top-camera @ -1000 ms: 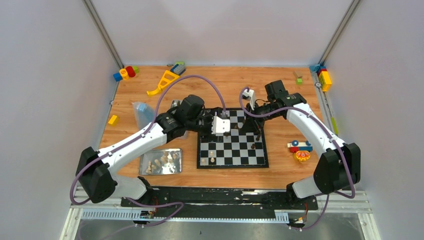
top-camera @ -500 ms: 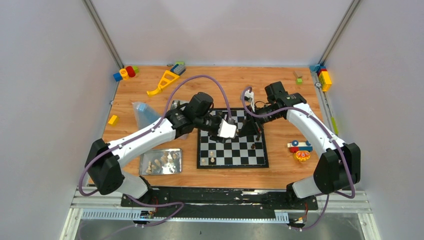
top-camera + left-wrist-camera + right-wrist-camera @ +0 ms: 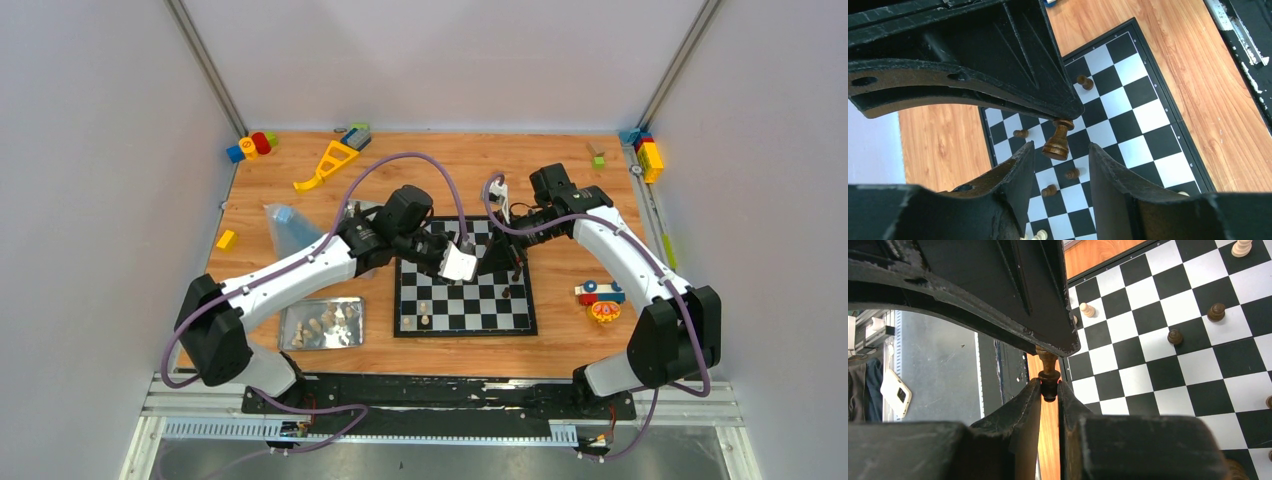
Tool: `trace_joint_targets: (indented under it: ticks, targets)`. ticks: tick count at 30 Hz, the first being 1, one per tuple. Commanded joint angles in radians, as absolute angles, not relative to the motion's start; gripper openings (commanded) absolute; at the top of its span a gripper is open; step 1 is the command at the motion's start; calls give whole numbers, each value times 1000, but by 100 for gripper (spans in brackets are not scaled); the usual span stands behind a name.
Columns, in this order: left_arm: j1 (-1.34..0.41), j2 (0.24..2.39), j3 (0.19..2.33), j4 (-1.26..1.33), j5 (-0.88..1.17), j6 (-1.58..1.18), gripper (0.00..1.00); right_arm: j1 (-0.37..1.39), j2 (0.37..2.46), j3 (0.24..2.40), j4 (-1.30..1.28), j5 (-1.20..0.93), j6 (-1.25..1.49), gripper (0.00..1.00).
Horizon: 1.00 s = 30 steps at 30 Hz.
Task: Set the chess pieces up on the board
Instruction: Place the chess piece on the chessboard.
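Observation:
The board [image 3: 500,315] lies mid-table, with a few dark pawns [image 3: 1085,81] and cream pieces [image 3: 424,312] standing on it. My right gripper [image 3: 1049,386] is shut on the head of a dark brown piece [image 3: 1048,371] and holds it above the board [image 3: 1158,365]. In the left wrist view that same dark brown piece [image 3: 1057,141] hangs between the tips of my left gripper [image 3: 1060,147]. The left jaws are open, with a gap on each side of its base. From above, the left gripper [image 3: 478,262] and right gripper [image 3: 497,262] meet over the board's far half.
A metal tray [image 3: 298,340] holding cream pieces sits left of the board. A plastic bag [image 3: 285,228] lies behind my left arm. Toy blocks [image 3: 252,145], a yellow toy [image 3: 325,165], more blocks [image 3: 648,155] and a wheeled toy [image 3: 602,300] sit round the edges.
My left arm moved slightly right, closer to the right gripper, and its jaws narrowed around the hanging dark piece. The right arm moved only slightly.

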<state>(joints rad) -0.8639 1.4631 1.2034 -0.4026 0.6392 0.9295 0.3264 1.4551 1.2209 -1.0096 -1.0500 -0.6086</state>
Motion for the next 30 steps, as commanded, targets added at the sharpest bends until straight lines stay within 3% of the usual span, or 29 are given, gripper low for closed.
trace_joint_targets:
  ticks: [1, 10, 16, 18, 22, 30]
  targets:
    - [-873, 1474, 1242, -406, 664, 946, 50, 330, 1456, 1242, -1011, -1095, -639, 0]
    - [-880, 1488, 1250, -401, 663, 935, 38, 330, 1460, 1243, -1011, -1092, -635, 0]
    - [-883, 1488, 1251, -399, 655, 915, 22, 330, 1464, 1250, -1011, -1083, -629, 1]
    - [-883, 1485, 1247, -383, 638, 879, 14, 328, 1461, 1262, -1009, -1064, -620, 9]
    - [-879, 1450, 1207, -276, 570, 730, 4, 296, 1439, 1301, -983, -1032, -573, 39]
    - [-813, 1413, 1123, 4, 556, 315, 1, 147, 1353, 1257, -693, -1134, -315, 57]
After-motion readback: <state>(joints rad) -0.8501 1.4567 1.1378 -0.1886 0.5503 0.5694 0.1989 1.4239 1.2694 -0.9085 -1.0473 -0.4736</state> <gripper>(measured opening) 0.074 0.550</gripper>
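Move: The dark chess piece, held base-first by the right fingertips, sits in the left hand's open gap, its middle about 1 cm to the right of the left hand point and level with it; from the right hand it lies some 2 cm to the left. Below the left hand by roughly 11 cm stand a centre pawn, about 4 cm left and 1 cm back, and a right-side pawn, some 7 cm right and 6 cm back. Shut the left gripper on the base end of the dark piece while sinking barely 1 cm, with the right hand still gripping its other end. Once the left pinches, open the right fingers and draw that hand clear, about 4.5 cm forward, 3 cm up and 2 cm right; start the left forward by 2 cm, rising slightly, its wrist turning counter-clockwise and tilting, some 20 degrees in all. ##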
